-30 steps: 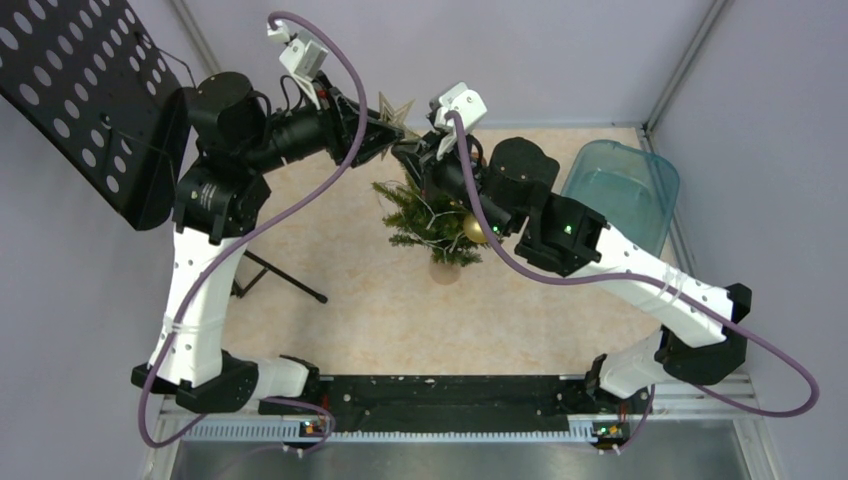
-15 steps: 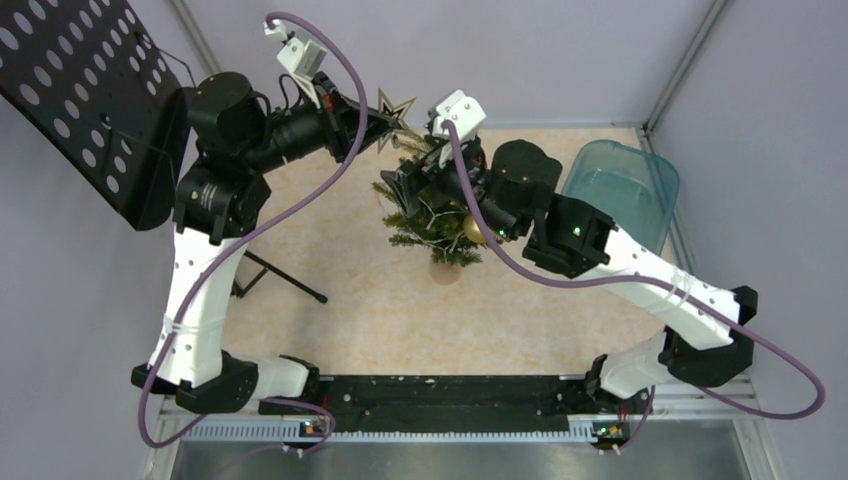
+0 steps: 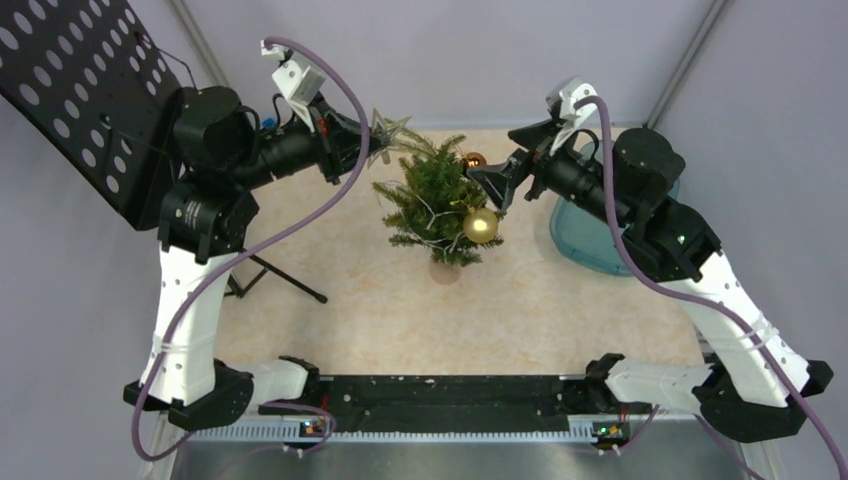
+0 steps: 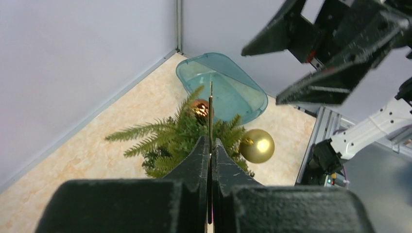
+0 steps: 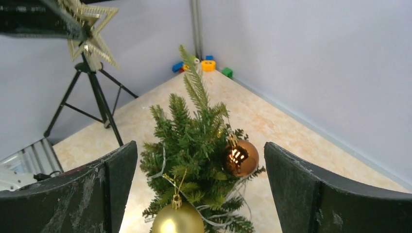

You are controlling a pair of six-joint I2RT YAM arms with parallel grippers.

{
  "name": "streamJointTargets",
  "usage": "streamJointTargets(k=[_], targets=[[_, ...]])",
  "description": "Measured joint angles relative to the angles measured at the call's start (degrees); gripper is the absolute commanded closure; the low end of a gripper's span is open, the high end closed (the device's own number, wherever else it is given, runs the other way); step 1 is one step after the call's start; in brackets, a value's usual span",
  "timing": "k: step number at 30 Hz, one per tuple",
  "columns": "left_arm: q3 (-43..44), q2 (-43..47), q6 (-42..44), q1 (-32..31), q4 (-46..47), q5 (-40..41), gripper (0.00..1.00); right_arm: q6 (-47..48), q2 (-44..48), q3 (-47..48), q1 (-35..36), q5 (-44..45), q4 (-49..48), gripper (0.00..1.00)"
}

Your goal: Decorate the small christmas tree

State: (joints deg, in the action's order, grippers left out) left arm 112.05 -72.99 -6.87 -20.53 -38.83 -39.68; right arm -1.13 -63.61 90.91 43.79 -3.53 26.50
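Note:
The small christmas tree [image 3: 432, 200] stands mid-table with a white light string, a gold ball [image 3: 481, 225] on its front right and a copper ball [image 3: 474, 160] near its top right. My left gripper [image 3: 367, 140] is shut on a gold wire star [image 3: 390, 127], held just left of the treetop. In the left wrist view the star [image 4: 210, 109] shows edge-on between the shut fingers [image 4: 199, 160], above the tree [image 4: 170, 141]. My right gripper [image 3: 497, 185] hangs wide open to the right of the tree. In its wrist view the tree [image 5: 192, 136], both balls and the star [image 5: 90, 29] lie ahead.
A clear blue tub [image 3: 605, 235] sits at the right, under the right arm. A black perforated stand [image 3: 90, 90] with tripod legs [image 3: 285, 282] fills the left. Small coloured blocks [image 5: 206, 63] lie in the far corner. Grey walls close in the back and sides.
The left gripper shut on the star. The right gripper opened, let the star go and swung away to the right of the tree.

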Motion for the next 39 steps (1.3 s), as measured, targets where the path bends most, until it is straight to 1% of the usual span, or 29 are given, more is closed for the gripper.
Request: streamJointTargets(k=[4,8,11,15,16,18,20,23,27,30,34,39], targets=[[-0.72,2.82,5.16,0.02,-5.38,-1.51,1.0,-1.99,-1.2,0.26,-4.72,-6.91,-1.75,0.01],[-0.87,4.72,7.56,0.15,-8.63,-3.3,1.0,-4.42,-3.5,0.17,-10.36,-11.8,-3.17,0.01],[-1.53,6.14,9.42,0.24,-9.4,-3.41,1.0,-6.84,-3.87,-1.79,-15.06,-16.44,-6.05,0.01],[-4.07,9.07,11.85,0.28,-8.85,-0.52,1.0,-7.8,-5.07,-2.51,-19.85,-22.49,-9.42,0.01],[-3.41,8.7,12.13,0.31,-9.05,-0.07,1.0,-7.93,-5.57,-2.47,-20.87,-23.8,-10.4,0.01],[0.52,6.67,11.93,0.35,-9.2,0.09,1.0,-8.55,-6.82,-2.25,-22.82,-25.79,-12.55,0.01],[3.48,4.07,10.91,0.35,-5.14,-0.17,1.0,-9.55,-8.15,-2.19,-24.28,-26.77,-14.73,0.01],[0.22,2.36,8.17,0.39,4.46,-2.1,1.0,-11.72,-9.38,-2.49,-25.62,-27.08,-17.79,0.01],[-1.01,-2.86,4.98,0.13,12.13,-4.0,1.0,-12.07,-9.53,-3.21,-26.8,-30.42,-21.11,0.02],[-2.32,-5.99,4.74,-0.76,13.38,-3.96,1.0,-11.26,-9.4,-4.22,-27.06,-35.98,-23.76,0.04],[-2.6,-8.39,6.05,-3.63,13.11,-4.22,1.0,-9.09,-8.24,-7.32,-27.08,-42.27,-23.39,0.04],[-2.62,-8.92,7.17,-6.03,13.27,-5.68,1.0,-8.41,-4.33,-14.91,-27.1,-44.61,-24.37,0.04]])
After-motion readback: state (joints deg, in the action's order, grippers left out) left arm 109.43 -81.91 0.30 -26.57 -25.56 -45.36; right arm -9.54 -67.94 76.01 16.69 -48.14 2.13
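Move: The left hand already grips the star; the tree top lies about 6 cm to its right, 2 cm ahead and 5 cm below. From the open right hand the tree top is some 9 cm left, 5 cm ahead, about 1 cm lower; the bronze ball hangs about 7 cm ahead, 4 cm left, 10 cm down; the gold ball about 1 cm back, 4 cm left, 13 cm down. Left hand backs 5 cm, then carries star right and forward towards tree top; open right reaches forward, half-retreats, sinks. ##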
